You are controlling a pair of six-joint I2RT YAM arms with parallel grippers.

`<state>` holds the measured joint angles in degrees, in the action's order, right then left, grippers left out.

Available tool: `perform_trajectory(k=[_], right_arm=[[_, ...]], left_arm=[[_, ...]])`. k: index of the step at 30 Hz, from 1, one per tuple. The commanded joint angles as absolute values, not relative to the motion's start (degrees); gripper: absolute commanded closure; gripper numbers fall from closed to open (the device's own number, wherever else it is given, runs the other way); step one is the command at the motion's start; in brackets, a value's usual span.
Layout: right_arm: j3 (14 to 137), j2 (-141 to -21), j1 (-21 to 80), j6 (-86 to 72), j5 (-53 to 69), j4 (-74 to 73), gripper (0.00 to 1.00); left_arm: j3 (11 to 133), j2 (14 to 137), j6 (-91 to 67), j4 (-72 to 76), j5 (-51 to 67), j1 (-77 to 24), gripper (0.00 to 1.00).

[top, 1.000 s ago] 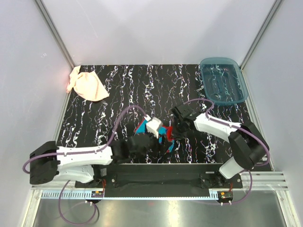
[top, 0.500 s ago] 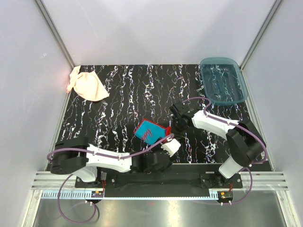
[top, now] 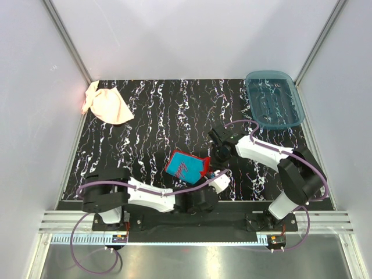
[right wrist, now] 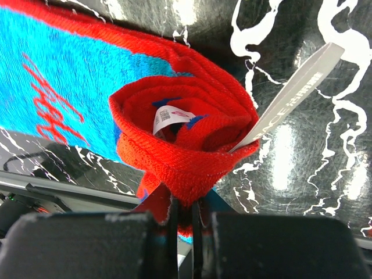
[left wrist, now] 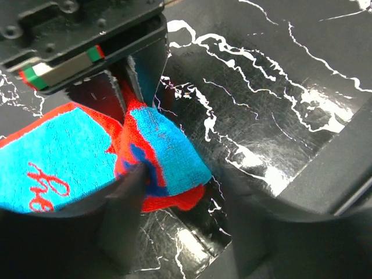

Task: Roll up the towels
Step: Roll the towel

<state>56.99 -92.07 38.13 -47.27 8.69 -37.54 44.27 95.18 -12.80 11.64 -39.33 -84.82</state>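
The blue towel [top: 185, 165] with red edging lies near the table's front, its right end curled into a loose roll [right wrist: 180, 125]. My right gripper [top: 214, 157] is shut on the roll's red edge [right wrist: 185, 192]. In the left wrist view those right fingers [left wrist: 142, 70] pinch the towel [left wrist: 165, 154] from above. My left gripper [left wrist: 186, 189] is open just in front of the roll, its left finger against the cloth and the other standing apart. In the top view the left gripper [top: 213, 175] sits at the towel's near right corner. The peach towel [top: 107, 106] lies crumpled at the far left corner.
A translucent blue tray [top: 293, 110] stands at the far right corner. A white label tag [right wrist: 290, 96] sticks out of the roll. The left arm [top: 145, 197] stretches along the table's front edge. White walls close in the table on three sides.
The left arm has come down, lowering its gripper at the towel's near right corner. Its jaws have narrowed. The right gripper has kept its hold.
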Motion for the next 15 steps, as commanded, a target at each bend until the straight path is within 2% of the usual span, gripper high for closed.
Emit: perform_trajectory(k=[1,3,6,7,11,15], right_arm=[[59.50,-91.23,38.41,-46.93,10.55,-38.93,0.99],[59.59,-90.88,38.32,-46.85,10.90,-39.11,0.99],[59.59,-90.27,38.32,-46.85,10.99,-39.46,0.98],[59.50,-90.26,38.32,-46.85,11.07,-39.55,0.98],[59.41,-89.56,38.23,-46.93,10.81,-39.81,0.96],[59.59,-88.86,38.14,-47.11,10.90,-39.99,0.89]], left_arm=[[46.41,96.41,-13.62,12.66,-41.57,-84.82,0.57],[45.97,96.16,-14.24,13.01,-41.14,-84.29,0.68],[44.92,95.02,-14.85,13.71,-39.12,-83.06,0.72],[44.39,94.66,-15.11,14.15,-38.24,-82.53,0.76],[40.01,91.24,-17.39,17.04,-31.92,-79.20,0.80],[34.73,85.10,-21.35,21.87,-23.93,-74.89,0.80]])
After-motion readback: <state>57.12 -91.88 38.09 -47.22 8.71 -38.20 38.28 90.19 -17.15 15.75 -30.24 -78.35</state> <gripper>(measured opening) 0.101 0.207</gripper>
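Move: The near end of the rolled-up towel edge sits between the left hand's half-open fingers, about 2 cm ahead of its hand point and a centimetre lower. The right hand's pinch on the same roll is roughly 7 cm ahead of the left hand, level sideways; the still-flat blue part of the towel is centred some 3 cm ahead of the left hand and 10 cm to its left, about 3 cm down. From the right hand, that near end is some 5 cm back and slightly lower. The near end of the towel roll gets pinched as the left fingers, half open and already around it, close from its sides; the hand stays nearly in place while they shut. With the grip made, the left hand eases about 2 cm forward and left, its wrist turning some 10 degrees and tipping down. The right hand stays put on the roll, its fingers barely starting to slacken at the end. ##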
